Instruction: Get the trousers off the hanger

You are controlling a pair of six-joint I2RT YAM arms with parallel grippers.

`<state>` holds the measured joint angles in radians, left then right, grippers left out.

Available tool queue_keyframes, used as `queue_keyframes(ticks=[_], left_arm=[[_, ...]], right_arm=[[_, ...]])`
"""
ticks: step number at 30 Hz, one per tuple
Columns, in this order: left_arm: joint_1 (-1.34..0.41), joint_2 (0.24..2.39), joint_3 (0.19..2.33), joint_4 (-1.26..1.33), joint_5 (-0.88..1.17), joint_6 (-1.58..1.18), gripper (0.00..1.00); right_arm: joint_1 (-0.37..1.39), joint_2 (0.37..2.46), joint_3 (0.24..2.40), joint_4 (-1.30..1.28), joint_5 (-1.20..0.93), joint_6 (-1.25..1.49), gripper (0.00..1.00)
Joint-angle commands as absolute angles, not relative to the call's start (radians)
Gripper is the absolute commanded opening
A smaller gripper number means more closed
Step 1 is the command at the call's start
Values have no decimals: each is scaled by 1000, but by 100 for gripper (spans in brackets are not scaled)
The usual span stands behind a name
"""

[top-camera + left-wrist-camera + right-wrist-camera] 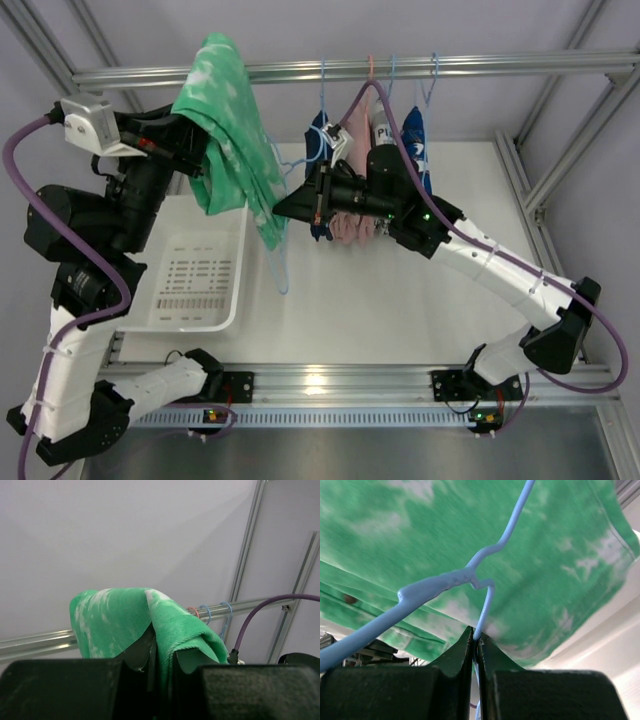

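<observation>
The bright green trousers [232, 135] hang in a bunch in front of the rail at the upper left, trailing down to the right. My left gripper [203, 162] is shut on a fold of them; in the left wrist view the green fabric [125, 620] is pinched between the jaws [162, 652]. My right gripper [286, 208] is shut on the thin light-blue hanger [281, 272], whose loop dangles below the trousers' lower edge. In the right wrist view the hanger wire [437, 586] runs down into the closed jaws [477, 642], with the trousers [550, 555] right behind it.
A white slotted basket [225, 300] sits on the table below the left arm. On the rail [480, 66] hang navy, pink and blue-and-white garments [345, 135] on pink and blue hangers [432, 80], close behind my right wrist. Frame posts stand at the right.
</observation>
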<state>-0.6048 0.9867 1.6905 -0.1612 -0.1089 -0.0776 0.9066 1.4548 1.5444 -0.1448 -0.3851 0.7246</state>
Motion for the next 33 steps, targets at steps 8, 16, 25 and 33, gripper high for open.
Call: queue_keyframes(ticks=[8,16,25,33], left_arm=[[-603,1057,1959,100,-113,85,0],[-603,1104,2083,149,-166,238,0],[-603,980,1886,158,-304,494,0],[-581,758,1600,126,-403,724,0]], right_arm=[[884,1436,1513,-120,-367,706,0],[881,1414,1499,-130,-365,689,0],[865,1387,1496,-137,-365,678,0],[857,1368,1483,-141,-367,667,0]])
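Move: The green trousers are already pinched in my left hand. The basket lies about 18 cm to that hand's left, 10 cm ahead and nearly 60 cm below. The middle of the blue hanger is about 16 cm to the right, 1 cm nearer me and 22 cm lower; the dark blue trousers hang 24 cm right, 12 cm ahead and 20 cm lower. From my right hand, which grips the hanger, the basket is some 36 cm left, 12 cm ahead and 36 cm below. I lift the trousers about 12 cm with my left hand, drawing them away from the hanger, then swing left and a little back to the basket's side of the table, and sink some 8 cm again. The wrist turns counter-clockwise by roughly 35 degrees with the fingertips tipping up, fingers staying shut. My right hand keeps the hanger pinched almost in place. ##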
